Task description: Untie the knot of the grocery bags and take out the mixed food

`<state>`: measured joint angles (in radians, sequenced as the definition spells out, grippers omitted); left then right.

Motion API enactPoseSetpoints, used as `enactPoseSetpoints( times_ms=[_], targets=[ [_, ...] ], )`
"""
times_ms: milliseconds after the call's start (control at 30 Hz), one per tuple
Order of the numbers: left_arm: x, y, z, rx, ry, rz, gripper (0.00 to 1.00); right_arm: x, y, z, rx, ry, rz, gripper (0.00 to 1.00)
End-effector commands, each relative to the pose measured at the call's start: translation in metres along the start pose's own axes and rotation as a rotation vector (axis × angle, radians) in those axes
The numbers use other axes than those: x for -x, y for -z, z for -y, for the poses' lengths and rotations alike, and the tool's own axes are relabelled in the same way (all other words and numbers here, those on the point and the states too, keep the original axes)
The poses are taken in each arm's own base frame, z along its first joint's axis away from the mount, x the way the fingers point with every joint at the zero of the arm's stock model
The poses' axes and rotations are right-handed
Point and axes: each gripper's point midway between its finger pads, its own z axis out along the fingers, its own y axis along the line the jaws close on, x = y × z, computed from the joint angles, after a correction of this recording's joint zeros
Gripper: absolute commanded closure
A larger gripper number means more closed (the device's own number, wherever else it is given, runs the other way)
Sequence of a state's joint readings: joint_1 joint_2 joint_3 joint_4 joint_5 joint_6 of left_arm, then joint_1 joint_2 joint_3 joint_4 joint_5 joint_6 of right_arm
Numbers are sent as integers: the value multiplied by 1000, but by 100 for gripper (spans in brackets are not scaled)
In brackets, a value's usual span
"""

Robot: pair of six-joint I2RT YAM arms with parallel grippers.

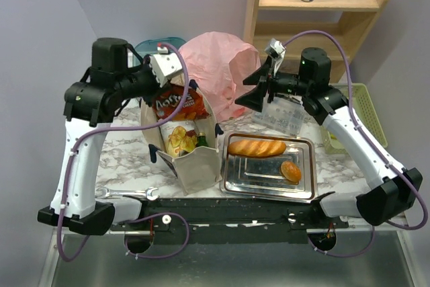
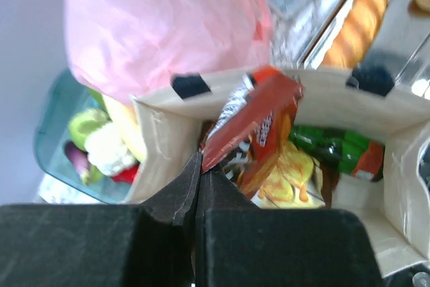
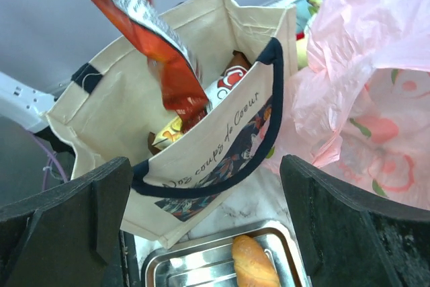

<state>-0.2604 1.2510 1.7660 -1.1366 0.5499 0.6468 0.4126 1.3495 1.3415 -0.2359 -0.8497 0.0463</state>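
Note:
My left gripper is shut on the top corner of a red chip bag. The bag hangs tilted over the open beige canvas tote. A yellow chip bag and a green bottle lie inside the tote. The crumpled pink plastic bag sits behind the tote; its knot is not visible. My right gripper hangs open beside the tote's navy strap, holding nothing.
A steel tray holds a baguette and a bun. A teal bin with cauliflower and eggplant stands at the back left. A clear box, a green basket and a wrench also lie here.

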Motion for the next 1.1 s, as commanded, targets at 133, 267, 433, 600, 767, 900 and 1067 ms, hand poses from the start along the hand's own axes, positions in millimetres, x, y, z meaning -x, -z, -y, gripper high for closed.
enactPoseSetpoints(
  times_ms=[133,267,433,600,767,900,1067],
  targets=[
    [115,45,-12,30,45,343,100,18,7,-33,121,183,158,0],
    [144,54,-17,27,82,428,100,35,4,-46,109,269,228,0],
    [166,53,-12,-58,177,509,100,40,-10,-68,123,400,267,0],
    [179,54,13,-193,168,562,100,43,-34,-65,90,461,301,0],
    [179,54,26,-255,186,578,100,47,-53,-46,48,434,291,0],
    [185,57,24,-262,212,589,100,43,-59,-48,79,373,291,15],
    [184,53,-1,-163,261,585,100,50,-46,-46,5,323,281,74]
  ],
)
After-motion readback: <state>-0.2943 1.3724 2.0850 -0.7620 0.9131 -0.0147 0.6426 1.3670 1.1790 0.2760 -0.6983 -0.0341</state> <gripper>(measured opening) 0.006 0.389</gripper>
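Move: The left gripper already pinches the red chip bag, whose middle hangs some 8 cm below it, 2 cm back and 3 cm to the right. The open right gripper, where it is taken, is about 26 cm to its right and 3 cm ahead, some 3 cm lower. From the right gripper the chip bag is roughly 23 cm left, 5 cm back, 5 cm lower; the tote 22 cm left, 6 cm back, 22 cm down; the pink bag 12 cm left, 17 cm ahead. Lift the left gripper about 15 cm up out of the tote and carry the chip bag some 7 cm right, swinging its fingers up to level while keeping the pinch. Bring the open right gripper left about 7 cm to meet it, swinging back first and then forward again as it rolls some 20 degrees, and close it on the bag's free end. ##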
